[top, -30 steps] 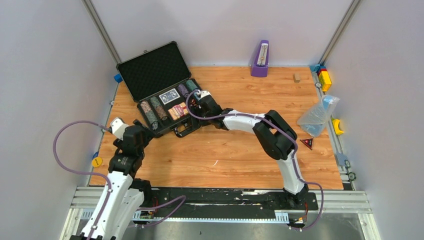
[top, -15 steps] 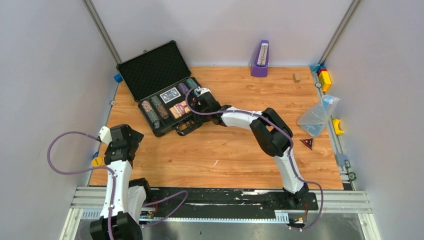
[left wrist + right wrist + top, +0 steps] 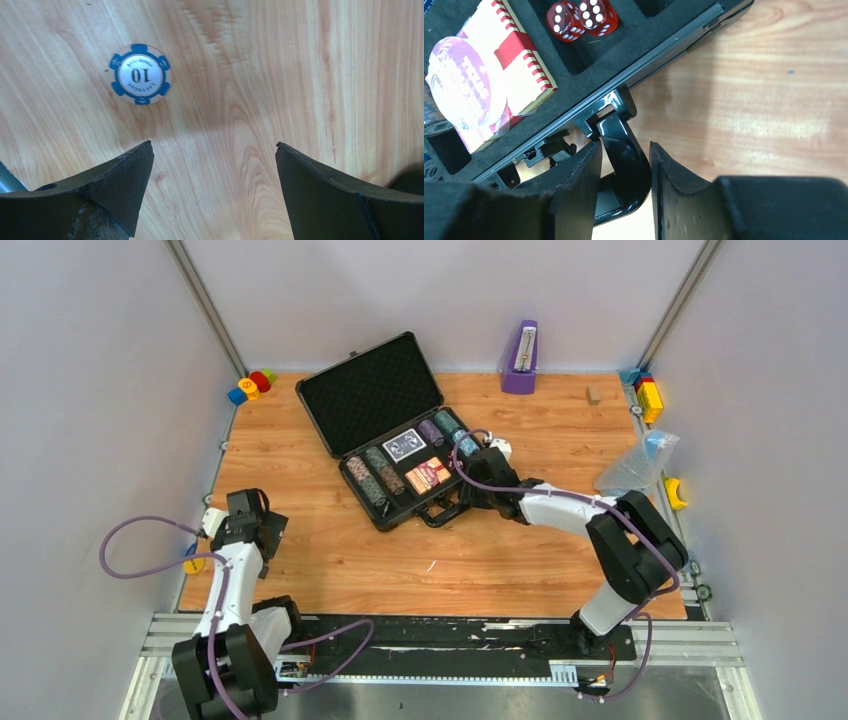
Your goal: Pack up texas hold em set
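Observation:
The texas hold em set is an open dark grey briefcase (image 3: 372,392) lying mid-table with its foam lid raised. Its tray holds chip rolls (image 3: 368,480), a blue card deck (image 3: 405,445) and a red deck (image 3: 428,475). The right wrist view shows two red dice (image 3: 583,17), a red-striped deck (image 3: 519,55) and a round button (image 3: 466,82). My right gripper (image 3: 625,145) is shut on the black handle (image 3: 629,170) at the case's front edge (image 3: 440,512). My left gripper (image 3: 214,144) stands open above bare wood, just short of a loose blue-and-white chip (image 3: 140,73).
A purple metronome (image 3: 520,358) stands at the back wall. Coloured blocks (image 3: 252,385) sit in the back left corner, more blocks (image 3: 648,392) at the right edge. A clear plastic bag (image 3: 635,472) lies right. A yellow disc (image 3: 193,564) lies beside the left arm.
The right gripper has closed on the handle and dragged the briefcase to the right, uncovering the back-left blocks. The left arm has pulled back toward the near left, its jaws opening wide.

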Available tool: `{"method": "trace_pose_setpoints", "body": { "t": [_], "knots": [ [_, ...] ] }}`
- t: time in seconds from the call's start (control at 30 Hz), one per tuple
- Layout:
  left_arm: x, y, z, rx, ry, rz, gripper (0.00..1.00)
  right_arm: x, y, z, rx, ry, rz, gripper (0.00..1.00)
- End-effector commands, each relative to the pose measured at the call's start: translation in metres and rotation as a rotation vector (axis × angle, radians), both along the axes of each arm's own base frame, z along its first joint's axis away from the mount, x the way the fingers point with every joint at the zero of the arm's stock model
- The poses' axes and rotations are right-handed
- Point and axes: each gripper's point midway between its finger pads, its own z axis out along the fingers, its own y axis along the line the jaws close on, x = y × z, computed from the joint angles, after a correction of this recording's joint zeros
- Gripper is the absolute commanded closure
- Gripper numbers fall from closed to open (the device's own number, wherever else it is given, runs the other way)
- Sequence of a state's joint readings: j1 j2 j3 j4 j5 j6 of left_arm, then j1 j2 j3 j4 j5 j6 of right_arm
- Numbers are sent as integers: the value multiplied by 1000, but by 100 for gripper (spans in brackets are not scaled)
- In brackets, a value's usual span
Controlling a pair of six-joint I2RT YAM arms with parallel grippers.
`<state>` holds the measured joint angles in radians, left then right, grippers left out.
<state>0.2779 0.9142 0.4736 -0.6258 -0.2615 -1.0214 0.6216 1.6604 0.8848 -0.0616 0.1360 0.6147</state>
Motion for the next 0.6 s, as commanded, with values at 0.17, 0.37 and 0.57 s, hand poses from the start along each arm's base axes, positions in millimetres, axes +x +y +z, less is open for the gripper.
{"method": "trace_pose_setpoints", "body": {
  "t": [0.17, 0.37, 0.57],
  "knots": [
    [-13, 45, 18, 117, 50, 256, 0, -86, 51, 12, 20, -10, 185, 100],
    [-9, 55, 12, 112, 49, 282, 0, -133, 61, 22, 9, -48, 285, 100],
    [-3, 64, 4, 93, 68, 298, 3, -169, 42, 8, 44, 22, 305, 100]
  ]
}}
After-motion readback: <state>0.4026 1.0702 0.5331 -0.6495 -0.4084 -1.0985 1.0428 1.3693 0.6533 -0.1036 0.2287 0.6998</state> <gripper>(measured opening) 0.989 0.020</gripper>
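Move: My right hand already grips the right end of the poker case's handle; the handle's middle is about 4 cm to its left and 2 cm back. The case's tray centres some 8 cm ahead and 11 cm left, with the red-and-white card box about 6 cm ahead and 8 cm left, and the dice roughly 9 cm ahead and 2 cm left. For my left hand, the lone blue-and-white 10 chip lies about 7 cm left, 2 cm back and 3 cm below. I drag the case by its handle with my right hand, back towards my base for most of some 14 cm and about 5 cm left, the wrist ending some 15 degrees counter-clockwise; at the very end those fingers shut and come off the handle. Meanwhile my left hand, fingers kept wide open, slides about 5 cm left and slightly back towards the 10 chip. ##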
